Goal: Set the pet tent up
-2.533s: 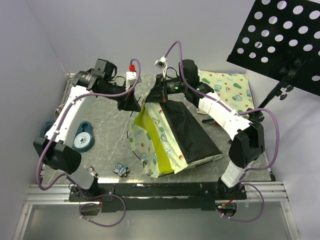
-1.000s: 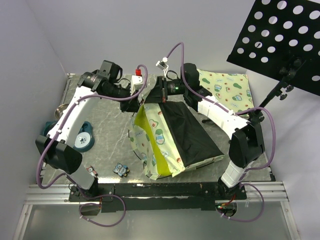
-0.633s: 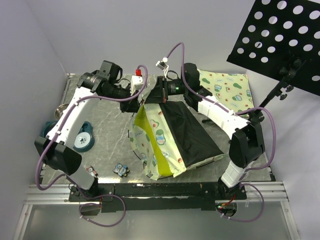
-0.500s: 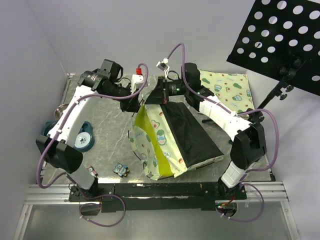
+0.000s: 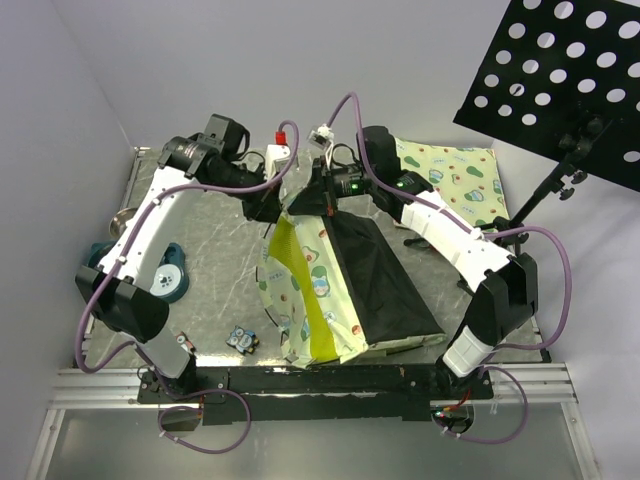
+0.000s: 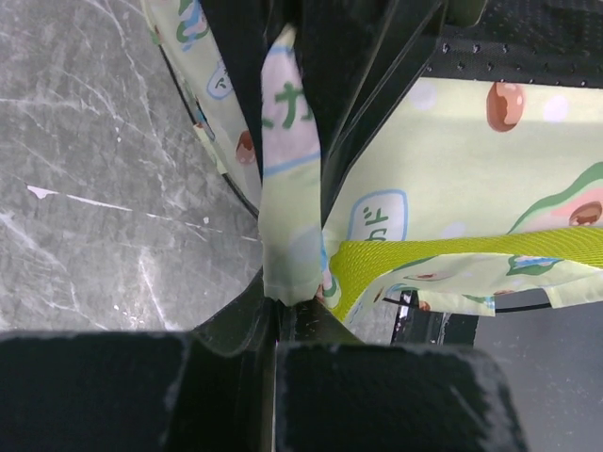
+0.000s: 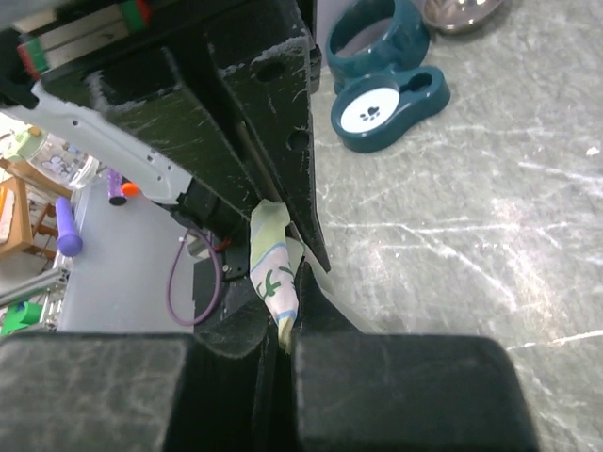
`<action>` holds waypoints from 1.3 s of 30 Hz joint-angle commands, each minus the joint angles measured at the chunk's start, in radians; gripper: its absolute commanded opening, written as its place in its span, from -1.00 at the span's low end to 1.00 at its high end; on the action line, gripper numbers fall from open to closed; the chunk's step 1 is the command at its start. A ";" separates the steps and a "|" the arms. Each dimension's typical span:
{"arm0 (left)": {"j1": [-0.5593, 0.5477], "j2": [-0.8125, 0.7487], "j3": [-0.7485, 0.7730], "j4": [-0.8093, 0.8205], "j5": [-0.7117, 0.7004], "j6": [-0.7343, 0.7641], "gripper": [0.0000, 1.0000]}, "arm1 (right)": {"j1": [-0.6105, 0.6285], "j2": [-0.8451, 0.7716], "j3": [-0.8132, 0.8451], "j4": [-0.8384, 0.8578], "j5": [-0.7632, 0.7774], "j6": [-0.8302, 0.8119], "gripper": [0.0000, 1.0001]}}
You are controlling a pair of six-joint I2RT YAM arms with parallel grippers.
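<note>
The pet tent [image 5: 325, 285] lies half-raised in the middle of the table, with avocado-print cream fabric, a lime panel [image 5: 300, 290] and a black base sheet [image 5: 378, 272] facing right. Its far top edge is held up between both arms. My left gripper [image 5: 268, 208] is shut on a fold of printed fabric [image 6: 290, 188] that sticks out past the left gripper's tips [image 6: 278, 306]. Close to its right, my right gripper [image 5: 322, 198] is shut on another small fold [image 7: 273, 259], pinched at the right gripper's tips [image 7: 287, 325].
A teal pet bowl [image 5: 165, 272] stands at the left, with a metal bowl [image 5: 122, 222] behind it. A flat avocado-print mat [image 5: 455, 180] lies at the back right. A small toy [image 5: 240, 340] sits near the front edge. A black perforated stand [image 5: 560, 70] overhangs the right.
Both grippers kept their hold on the tent's top edge. The tent's body has kept about the same width and its near end slid toward the front edge. The right arm's elbow swung out to the right.
</note>
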 commanded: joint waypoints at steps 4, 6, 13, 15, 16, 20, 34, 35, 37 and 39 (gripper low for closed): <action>-0.095 -0.026 -0.014 0.028 -0.070 -0.029 -0.99 | 0.023 -0.045 0.079 0.026 0.022 -0.040 -1.00; -0.104 -0.026 -0.017 0.040 -0.073 -0.036 -0.99 | 0.029 -0.039 0.088 0.020 0.017 -0.041 -1.00; -0.102 -0.070 -0.046 0.161 -0.067 -0.106 -0.99 | 0.031 -0.051 0.065 -0.005 0.005 -0.055 -1.00; -0.086 -0.102 -0.058 0.222 -0.042 -0.141 -0.99 | 0.031 -0.056 0.056 -0.014 0.004 -0.066 -1.00; -0.072 -0.114 -0.061 0.257 -0.027 -0.155 -0.99 | 0.031 -0.055 0.055 -0.023 0.004 -0.070 -1.00; -0.070 -0.162 -0.081 0.351 0.013 -0.177 -0.99 | 0.031 -0.044 0.062 -0.043 -0.001 -0.081 -1.00; 0.218 -0.358 -0.202 0.574 0.264 -0.339 0.65 | -0.014 -0.027 0.171 0.084 0.031 0.008 -1.00; 0.264 -0.389 -0.228 0.659 0.303 -0.408 0.67 | -0.018 -0.025 0.176 0.106 0.031 0.022 -1.00; 0.339 -0.452 -0.305 0.887 0.347 -0.617 0.71 | -0.029 -0.022 0.179 0.167 0.027 0.066 -1.00; 0.388 -0.504 -0.385 1.052 0.363 -0.715 0.74 | -0.038 -0.015 0.188 0.255 0.017 0.129 -1.00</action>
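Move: The tent's gathered corner is already pinched in both hands, at the left fingertips and, about 4 cm to the right along the cloth, at the right ones. From the left hand, the tent body's middle lies some 12 cm right, 11 cm back and 18 cm down. The teal feeder is about 25 cm left and 8 cm back, the owl toy roughly 9 cm left and 21 cm back, both some 27 cm below. The tent corner stays pinched in the right fingers, which hold nearly still and then lift it about 6 cm. The left hand, still pinching, eases a centimetre left, rises a little, then opens wide and lets go, sweeping up and left away from the corner to end some 12 cm higher, its fingers levelling and swinging forward, roughly 30 degrees in all. ##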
